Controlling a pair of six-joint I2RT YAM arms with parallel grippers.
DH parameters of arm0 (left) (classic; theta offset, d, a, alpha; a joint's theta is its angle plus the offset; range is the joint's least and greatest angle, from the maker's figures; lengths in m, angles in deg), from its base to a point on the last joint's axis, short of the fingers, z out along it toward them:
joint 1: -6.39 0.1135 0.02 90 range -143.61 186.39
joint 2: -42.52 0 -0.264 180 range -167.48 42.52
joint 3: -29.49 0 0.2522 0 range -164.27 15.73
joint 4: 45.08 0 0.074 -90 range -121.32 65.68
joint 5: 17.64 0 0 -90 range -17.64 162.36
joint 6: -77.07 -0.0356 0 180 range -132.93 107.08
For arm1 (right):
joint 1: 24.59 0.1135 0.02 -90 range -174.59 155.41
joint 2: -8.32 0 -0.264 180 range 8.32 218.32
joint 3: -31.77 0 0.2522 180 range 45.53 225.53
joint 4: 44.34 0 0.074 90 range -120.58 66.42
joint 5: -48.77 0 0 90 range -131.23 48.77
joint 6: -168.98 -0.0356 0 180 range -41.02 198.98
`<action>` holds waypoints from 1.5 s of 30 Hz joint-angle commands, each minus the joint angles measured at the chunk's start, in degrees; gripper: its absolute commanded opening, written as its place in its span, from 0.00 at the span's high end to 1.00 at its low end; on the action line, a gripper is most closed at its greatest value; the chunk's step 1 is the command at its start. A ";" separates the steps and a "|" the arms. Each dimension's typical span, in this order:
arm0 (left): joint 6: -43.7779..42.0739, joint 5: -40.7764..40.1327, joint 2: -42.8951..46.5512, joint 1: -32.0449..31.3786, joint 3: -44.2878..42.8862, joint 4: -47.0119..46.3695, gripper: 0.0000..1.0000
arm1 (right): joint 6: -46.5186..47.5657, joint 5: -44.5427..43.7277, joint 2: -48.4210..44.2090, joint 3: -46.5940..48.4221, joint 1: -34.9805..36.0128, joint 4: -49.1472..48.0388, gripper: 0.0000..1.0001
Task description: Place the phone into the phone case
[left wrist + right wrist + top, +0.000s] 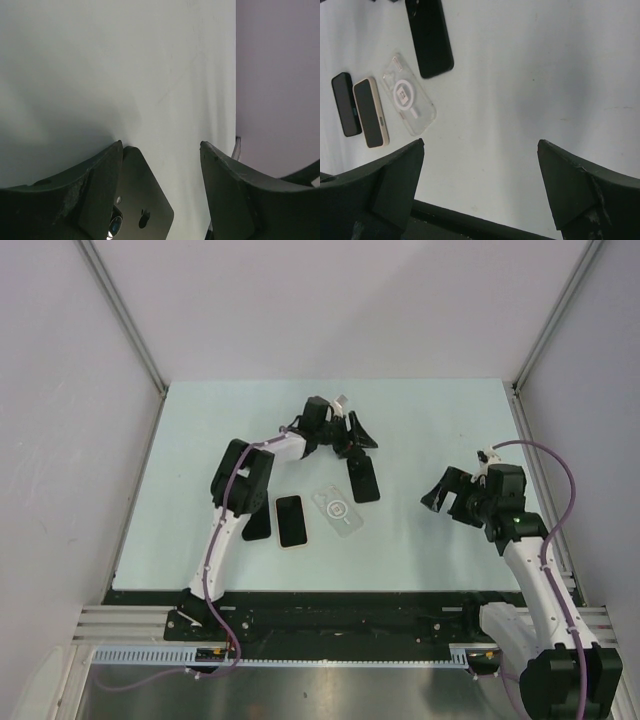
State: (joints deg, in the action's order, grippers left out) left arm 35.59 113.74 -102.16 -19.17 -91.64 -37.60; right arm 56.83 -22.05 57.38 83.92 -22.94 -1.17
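Note:
A dark phone (364,479) lies back up on the pale table, its logo and camera lens showing in the left wrist view (142,200). My left gripper (349,445) stands open over the phone's far end. The phone's corner touches the left finger (75,190), and a wide gap separates it from the other finger. The clear phone case (337,510) with a white ring lies flat just near-left of the phone and shows in the right wrist view too (409,95). My right gripper (446,498) hovers open and holds nothing at the right of the table (481,150).
A phone with a beige rim (290,521) lies screen up left of the case. A black phone-shaped slab (258,524) sits beside it, partly under the left arm. Walls enclose the table's left, far and right sides (150,440).

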 commanded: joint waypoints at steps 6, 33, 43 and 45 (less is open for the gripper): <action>-4.56 1.77 11.52 -0.02 5.51 4.52 0.29 | -0.36 -7.59 6.21 4.13 7.46 -1.28 0.00; -18.98 -23.90 62.32 24.77 43.73 34.42 0.00 | 14.67 -19.79 47.69 25.14 38.59 -16.40 0.02; -20.12 -20.83 66.46 25.12 53.41 30.10 0.00 | 22.06 -20.41 55.88 32.35 43.61 -11.39 0.00; -20.21 -19.51 65.76 25.12 52.97 29.93 0.00 | 22.06 -20.58 57.37 33.06 43.70 -10.96 0.00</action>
State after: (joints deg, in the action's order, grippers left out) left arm 16.90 91.08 -36.00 5.68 -38.46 -5.10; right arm 76.35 -41.44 112.68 113.78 20.31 -13.56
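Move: The left hand has the dark phone against its lower finger, its middle about 8 cm back and 1 cm right; the left dark phone it next heads for lies some 27 cm left and 19 cm back, with the pink-edged phone 9 cm right and 3 cm back of that one. From the right hand, the case lies about 25 cm left, 6 cm ahead and 14 cm below, the dark phone 19 cm left and 15 cm ahead, the pink-edged phone 37 cm left and 3 cm ahead. The left hand drags the dark phone some 4 cm farther back, then leaves it, opening wide, arcs up and about 30 cm left, and comes back and down to hang open above the left dark phone, having turned about 30 degrees counter-clockwise and rolled as much. The right hand, already wide open, swings some 23 cm left, slightly forward and 10 cm down to the case, turning roughly 40 degrees counter-clockwise until its fingers point along the case. ##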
